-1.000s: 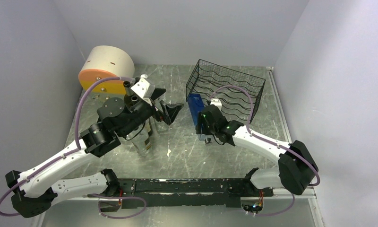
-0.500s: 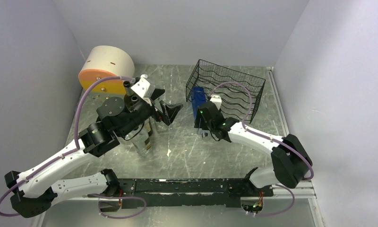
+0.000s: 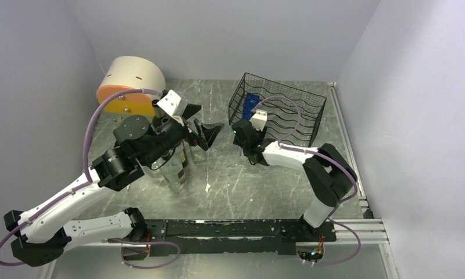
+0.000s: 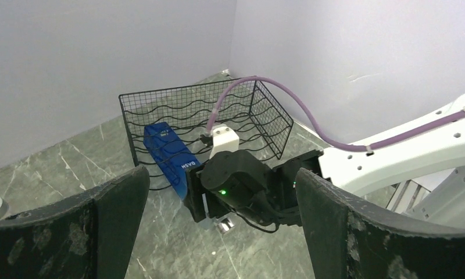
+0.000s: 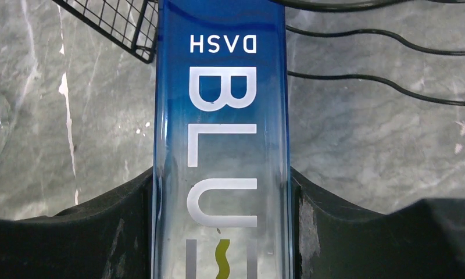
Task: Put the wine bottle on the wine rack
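Note:
The wine bottle (image 5: 221, 145) is blue glass with white lettering, and my right gripper (image 5: 221, 186) is shut on its upper body, near the cap, with a finger on each side. In the top view its far end (image 3: 251, 99) lies inside the left side of the black wire wine rack (image 3: 288, 113), ahead of the right gripper (image 3: 243, 127). The left wrist view shows the bottle (image 4: 169, 154) slanting over the rack's (image 4: 259, 113) near edge onto its wavy wires. My left gripper (image 3: 204, 132) stands open and empty to the left of the rack, facing the right gripper.
A beige cylinder with an orange face (image 3: 130, 87) lies at the back left. Clear glass vessels (image 3: 178, 171) stand under my left forearm. The rack's mesh corner (image 5: 122, 26) and wavy wires (image 5: 387, 55) flank the bottle. Grey walls close in on three sides.
My right arm has pushed forward, carrying the bottle from in front of the rack into its left side. The left gripper has risen slightly and stays open.

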`<state>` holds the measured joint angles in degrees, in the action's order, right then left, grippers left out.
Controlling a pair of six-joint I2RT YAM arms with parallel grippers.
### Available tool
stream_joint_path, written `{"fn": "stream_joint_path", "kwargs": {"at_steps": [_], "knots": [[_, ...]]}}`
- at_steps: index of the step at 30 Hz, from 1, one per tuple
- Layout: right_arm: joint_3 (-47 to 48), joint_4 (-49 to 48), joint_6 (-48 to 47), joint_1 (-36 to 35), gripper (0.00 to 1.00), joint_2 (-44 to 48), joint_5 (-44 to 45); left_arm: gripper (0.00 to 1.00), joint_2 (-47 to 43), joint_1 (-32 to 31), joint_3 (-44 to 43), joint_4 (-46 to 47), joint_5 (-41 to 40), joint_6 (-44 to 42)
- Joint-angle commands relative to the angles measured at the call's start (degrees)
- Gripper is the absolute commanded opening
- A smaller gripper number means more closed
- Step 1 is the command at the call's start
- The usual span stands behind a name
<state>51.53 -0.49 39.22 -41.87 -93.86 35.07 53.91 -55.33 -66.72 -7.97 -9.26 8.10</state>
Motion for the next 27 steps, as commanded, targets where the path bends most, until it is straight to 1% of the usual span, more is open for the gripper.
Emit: {"fn": "stream_joint_path", "kwargs": {"at_steps": [1, 4, 7, 15, 20, 23, 27], "knots": [[7.9, -14.5, 0.6, -0.7, 0.0, -2.1, 10.8, 1.0, 0.4, -0.1, -2.2, -0.1, -0.4, -1.4], [10.8, -12.3, 3.7, -0.7, 0.0, -4.8, 13.0, 1.0, 1.9, -0.1, -4.6, -1.6, 0.0, -2.4], [14.4, -8.1, 7.2, -0.8, 0.0, -7.5, 15.0, 1.0, 3.3, -0.2, -6.7, -2.9, -0.4, -3.1], [19.4, -2.4, 11.2, -0.8, 0.0, -12.7, 18.6, 1.0, 5.8, -0.1, -9.5, -4.2, -0.6, -3.5], [21.8, -0.9, 11.5, -0.5, 0.0, -15.3, 17.1, 1.0, 6.2, -0.1, -10.4, -4.3, -0.9, -4.1], [23.6, 0.1, 11.7, -0.1, 0.05, -17.1, 15.4, 1.0, 6.0, -0.1, -10.2, -4.1, -1.0, -4.2], [25.0, 0.2, 12.0, 0.4, 0.15, -18.5, 12.9, 1.0, 5.5, -0.2, -10.0, -4.6, -0.8, -4.1]]}}
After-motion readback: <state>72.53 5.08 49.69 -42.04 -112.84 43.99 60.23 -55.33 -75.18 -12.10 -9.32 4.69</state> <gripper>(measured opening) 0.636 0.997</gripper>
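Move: The right hand holds the wine bottle base-first, with its far end already over the wine rack. The rack's left-end slot lies about 16 cm ahead of this hand, 2 cm to its right and 2 cm below. The rack's middle is some 15 cm ahead and 11 cm right; a clear bottle stands roughly level, 15 cm left. From the empty left hand the slot is about 31 cm ahead, 10 cm right and 35 cm down. Keep the right gripper closed on the wine bottle's sides and slide the bottle base-first into the left end of the wine rack, beneath the front wavy wire. Push about 7 cm forward while easing to the left by half as much, and turn the hand clockwise about 10 degrees so the bottle lines up with the slot. Let the open left gripper only shift 2 cm or so, forward, right and up. ##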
